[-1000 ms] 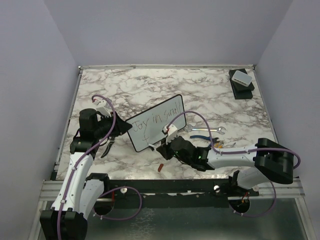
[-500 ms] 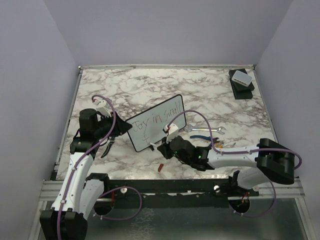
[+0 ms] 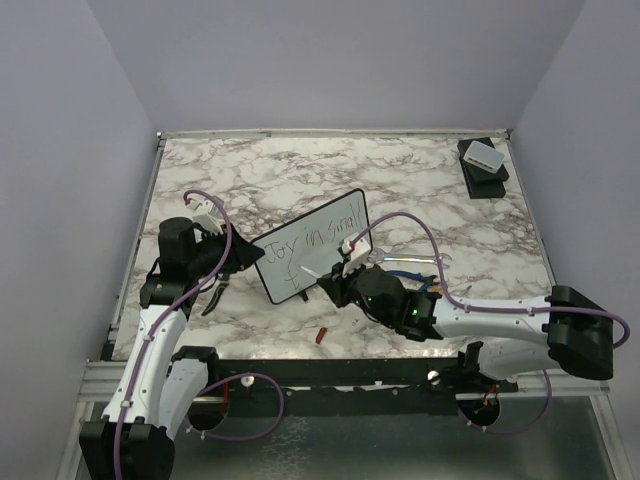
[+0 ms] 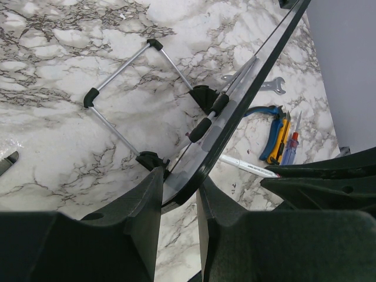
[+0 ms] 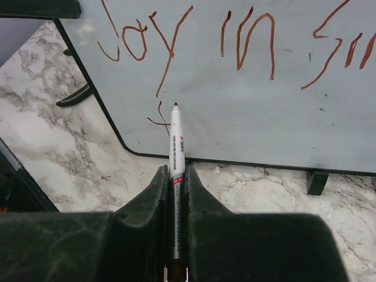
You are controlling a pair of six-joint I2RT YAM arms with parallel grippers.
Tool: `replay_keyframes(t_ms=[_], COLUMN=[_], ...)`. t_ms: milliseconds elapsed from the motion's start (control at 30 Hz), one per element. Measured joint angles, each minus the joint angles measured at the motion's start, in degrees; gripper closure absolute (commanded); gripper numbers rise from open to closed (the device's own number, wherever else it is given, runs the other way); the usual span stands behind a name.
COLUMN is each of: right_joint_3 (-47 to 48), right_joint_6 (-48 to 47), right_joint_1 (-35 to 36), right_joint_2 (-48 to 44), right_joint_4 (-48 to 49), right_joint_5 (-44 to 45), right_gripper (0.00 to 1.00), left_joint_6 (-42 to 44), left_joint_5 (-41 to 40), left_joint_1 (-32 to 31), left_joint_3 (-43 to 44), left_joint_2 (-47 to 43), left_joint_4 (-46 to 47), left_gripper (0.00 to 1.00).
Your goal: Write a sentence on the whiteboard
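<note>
The whiteboard stands tilted on the marble table, propped on a wire stand. My left gripper is shut on its upper left corner; in the left wrist view the board shows edge-on. The sentence reads "Joy in sm..." in red-brown strokes, with one small stroke below it. My right gripper is shut on a white marker. The marker's tip rests at the board, just right of that small stroke. In the top view the right gripper sits at the board's lower edge.
A wrench and blue-handled pliers lie right of the board, with cutters beside them. A small red cap lies near the front edge. A black box with a white block sits at the back right.
My right arm has stretched out to the right and its gripper has carried the marker up and closer to the board's lower left. The left arm and the board have not moved.
</note>
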Motion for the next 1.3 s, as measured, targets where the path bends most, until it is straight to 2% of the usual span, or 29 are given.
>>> replay_keyframes(t_ms=[600, 1300], right_joint_3=[1.1, 1.1], right_joint_6=[-4.7, 3.5], right_joint_1=[0.0, 0.0], right_joint_2=[3.5, 7.6], right_joint_4=[2.4, -6.4], right_joint_5=[3.5, -0.7], right_gripper=[0.99, 0.99], left_joint_6=[0.0, 0.0], left_joint_5=[-0.3, -0.4], left_joint_1=[-0.1, -0.1], left_joint_3=[0.0, -0.1], left_joint_2=[-0.2, -0.3], left_joint_4=[0.0, 0.0], left_gripper=[0.71, 0.71])
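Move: The right gripper holds the marker. The blank spot for the next stroke, right of the "t", is about 5 cm ahead of that hand and 4 cm left, some 1 cm above. The "t" sits 3 cm ahead, 5 cm left, 3 cm below; "Joy" 5 ahead, 6 left, 4 above; the board's bottom edge 2 ahead, 4 left, 7 below. From the left gripper, the spot is roughly 6 cm right, 1 back, 3 below. With the marker still gripped, ease the right hand forward about 1.5 cm, tipping the marker slightly upward, to bring its tip onto the whiteboard beside the "t". Then draw straight down the board's face, slowly at first and then faster, some 6 cm down and 2 cm back, tipping the fingers down about 10 degrees, towards the bottom edge. Keep the left gripper still at the board's left edge. ##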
